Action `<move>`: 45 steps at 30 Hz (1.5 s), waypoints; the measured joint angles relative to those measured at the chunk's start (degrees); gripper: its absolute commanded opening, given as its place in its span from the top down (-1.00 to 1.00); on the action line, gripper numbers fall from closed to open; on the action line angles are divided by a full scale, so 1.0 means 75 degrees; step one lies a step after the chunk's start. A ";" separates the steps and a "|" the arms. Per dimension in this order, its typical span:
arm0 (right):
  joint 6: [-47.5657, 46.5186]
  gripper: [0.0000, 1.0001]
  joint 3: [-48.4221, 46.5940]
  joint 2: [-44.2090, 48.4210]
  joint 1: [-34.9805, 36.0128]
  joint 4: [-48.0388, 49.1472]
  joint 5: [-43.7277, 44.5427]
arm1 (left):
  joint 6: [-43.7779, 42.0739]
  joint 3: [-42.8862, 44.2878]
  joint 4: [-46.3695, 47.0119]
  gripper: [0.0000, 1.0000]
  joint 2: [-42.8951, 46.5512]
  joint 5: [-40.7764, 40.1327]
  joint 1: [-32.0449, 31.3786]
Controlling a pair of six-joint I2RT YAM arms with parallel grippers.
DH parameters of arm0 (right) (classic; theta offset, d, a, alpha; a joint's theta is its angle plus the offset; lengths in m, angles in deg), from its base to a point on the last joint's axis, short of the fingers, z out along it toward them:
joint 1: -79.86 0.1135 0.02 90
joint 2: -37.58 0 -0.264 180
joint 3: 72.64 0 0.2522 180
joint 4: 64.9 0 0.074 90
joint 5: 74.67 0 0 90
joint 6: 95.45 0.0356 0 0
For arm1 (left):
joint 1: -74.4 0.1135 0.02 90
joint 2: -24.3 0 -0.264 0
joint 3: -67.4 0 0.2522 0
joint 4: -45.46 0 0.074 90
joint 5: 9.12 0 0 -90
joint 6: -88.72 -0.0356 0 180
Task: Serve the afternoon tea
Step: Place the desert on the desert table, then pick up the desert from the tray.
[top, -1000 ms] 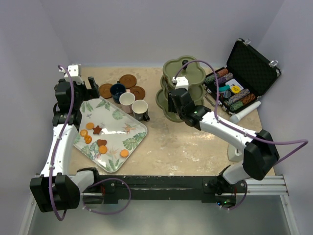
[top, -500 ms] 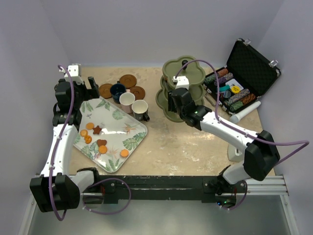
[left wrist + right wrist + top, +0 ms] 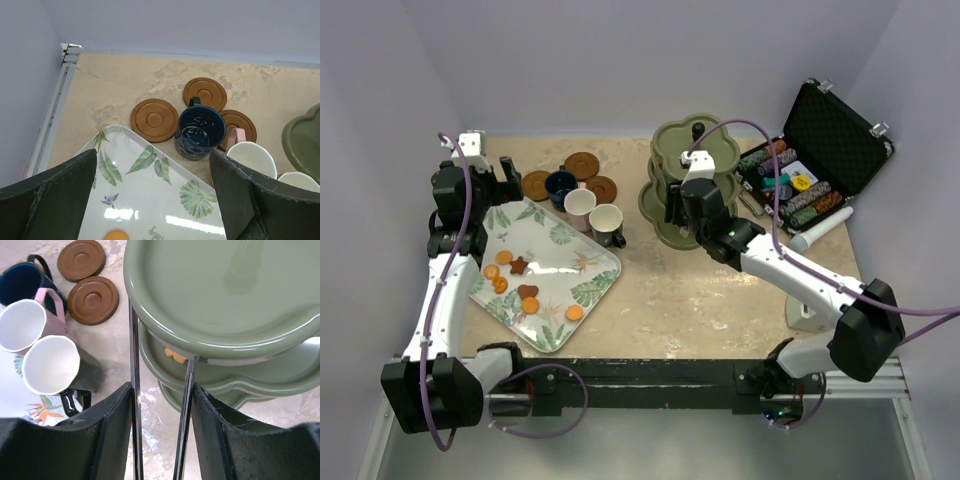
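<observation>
The olive-green three-tier stand stands mid-table. My right gripper is beside it, shut on metal tongs whose two blades stand slightly apart. An orange biscuit lies on the middle tier by the right blade's tip. The navy cup, pinkish-white cup and cream cup stand close together by three brown saucers. My left gripper hangs open over the far corner of the leaf-patterned tray, where several biscuits lie.
An open black case of poker chips sits at the back right, with a white cylinder in front of it. The walls close in on the left, back and right.
My right gripper has risen a little beside the stand, and the tongs' blades have spread slightly. The left arm has not moved.
</observation>
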 measured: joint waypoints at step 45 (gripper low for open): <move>-0.0035 0.02 -0.0819 -0.1026 0.2917 0.0790 -0.0586 | 0.0006 0.0000 0.0029 -0.97 -0.0003 0.0058 0.0000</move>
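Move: Some 34 cm to the right hand's left, 17 cm back and 20 cm below is the middle of the biscuit tray; the star biscuit lies on it about 36 cm left, 16 cm back. On the way stand the grey mug, roughly 14 cm left and 6 back, and the pink mug, 21 left and 2 back. The green stand is about 6 cm ahead, 7 to the right. From the left hand the tray's middle is about 18 cm back, 6 right, 25 below. Drawing the tongs out from under the stand's top tier, the right hand swings about 17 cm left and 10 cm back towards the tray, first sideways, pulling back faster near the end. Height stays within a couple of centimetres, while the wrist turns some 25 degrees counter-clockwise, bringing the tongs above the mugs. The fingers keep their half-open hold on the tongs. ##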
